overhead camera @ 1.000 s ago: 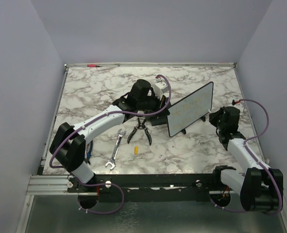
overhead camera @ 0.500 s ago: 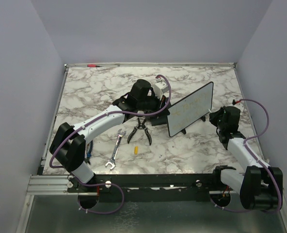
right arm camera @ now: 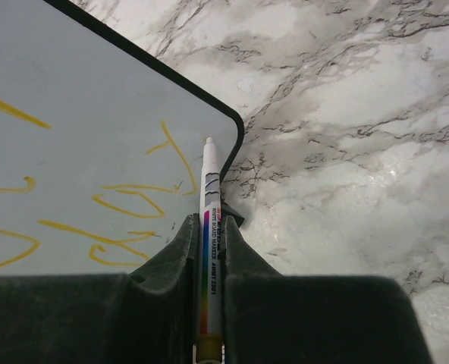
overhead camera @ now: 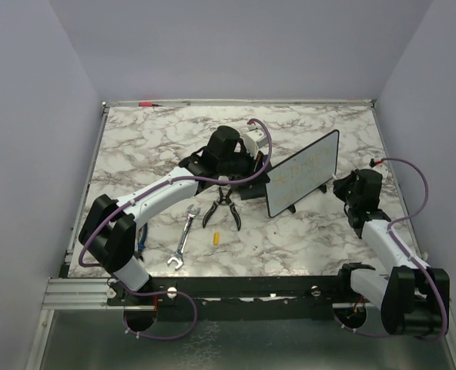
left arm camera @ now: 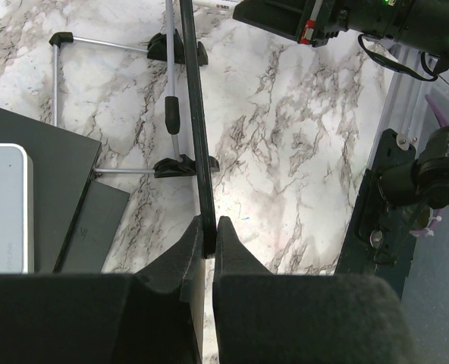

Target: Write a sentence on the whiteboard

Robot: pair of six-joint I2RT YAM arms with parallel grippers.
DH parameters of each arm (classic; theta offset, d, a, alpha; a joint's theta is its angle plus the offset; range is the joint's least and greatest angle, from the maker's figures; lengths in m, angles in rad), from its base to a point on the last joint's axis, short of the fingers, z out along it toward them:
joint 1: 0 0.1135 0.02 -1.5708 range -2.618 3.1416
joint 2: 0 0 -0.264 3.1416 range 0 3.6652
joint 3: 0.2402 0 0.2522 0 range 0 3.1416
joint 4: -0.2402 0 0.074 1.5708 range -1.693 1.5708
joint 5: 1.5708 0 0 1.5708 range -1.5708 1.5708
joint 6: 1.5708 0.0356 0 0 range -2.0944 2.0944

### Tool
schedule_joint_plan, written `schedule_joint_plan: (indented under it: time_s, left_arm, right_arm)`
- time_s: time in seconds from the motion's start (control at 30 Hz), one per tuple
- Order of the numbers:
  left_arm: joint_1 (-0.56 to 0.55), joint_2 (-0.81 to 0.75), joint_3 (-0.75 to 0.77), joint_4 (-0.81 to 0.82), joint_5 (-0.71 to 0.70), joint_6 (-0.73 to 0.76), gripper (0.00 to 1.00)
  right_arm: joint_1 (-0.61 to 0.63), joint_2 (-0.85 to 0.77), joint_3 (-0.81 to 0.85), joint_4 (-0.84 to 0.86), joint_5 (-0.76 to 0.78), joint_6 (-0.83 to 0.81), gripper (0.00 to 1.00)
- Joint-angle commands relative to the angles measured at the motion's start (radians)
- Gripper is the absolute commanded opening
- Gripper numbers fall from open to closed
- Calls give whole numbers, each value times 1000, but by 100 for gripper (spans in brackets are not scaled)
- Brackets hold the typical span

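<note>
The whiteboard (overhead camera: 303,183) stands upright on its feet at the centre right of the marble table. Its face (right arm camera: 95,98) carries the sentence (right arm camera: 126,205) in thin yellow strokes, faint from above (overhead camera: 299,174). My left gripper (overhead camera: 263,174) is shut on the board's left edge, seen edge-on as a black strip (left arm camera: 196,129) between the left gripper (left arm camera: 209,231) fingers. My right gripper (right arm camera: 209,231) is shut on a white marker (right arm camera: 208,174). The marker's tip lies over the board's face near a rounded corner; whether it touches cannot be told. From above, the right gripper (overhead camera: 340,186) is beside the board's right end.
Black pliers (overhead camera: 222,208), a wrench (overhead camera: 183,240) and a small yellow cap (overhead camera: 216,237) lie in front of the left arm. A black block with a grey pad (left arm camera: 4,208) sits left of the board. A red-capped pen (overhead camera: 145,103) lies on the back rail.
</note>
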Motion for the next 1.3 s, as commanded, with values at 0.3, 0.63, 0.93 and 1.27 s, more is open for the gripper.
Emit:
schedule_joint_plan:
  time_s: [0.3, 0.63, 0.93, 1.27]
  left_arm:
    - [-19, -2, 18, -33, 37, -9, 16]
    - [-18, -21, 14, -33, 24, -3, 53]
    - [-18, -48, 6, -33, -15, 8, 72]
    - [-18, -77, -6, -34, -89, 13, 89]
  right_arm:
    - [-7, -262, 22, -170, 78, 38, 1]
    - [-6, -330, 25, -234, 53, 28, 1]
    - [-6, -367, 24, -263, 46, 25, 1]
    - [-7, -395, 34, -287, 32, 21, 1]
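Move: The whiteboard is already pinched at its upper left corner by the left hand; its middle lies about 12 cm to that hand's right, 7 cm ahead and 8 cm down. The grey box is some 13 cm ahead, 5 cm left and 18 cm below. From the right hand, which holds the marker, the whiteboard's middle is roughly 9 cm left, 1 cm ahead and 2 cm up, its lower right corner 8 cm ahead, 1 cm right and 5 cm down. The whiteboard is left by both hands: the marker tip comes off the writing near its lower right corner as the right hand rises about 5.5 cm, mostly early on, and draws back some 4 cm, tipping the marker up slightly in an unchanged grip. The left fingers spread wide and let go of the upper left corner, that hand staying almost in place. ##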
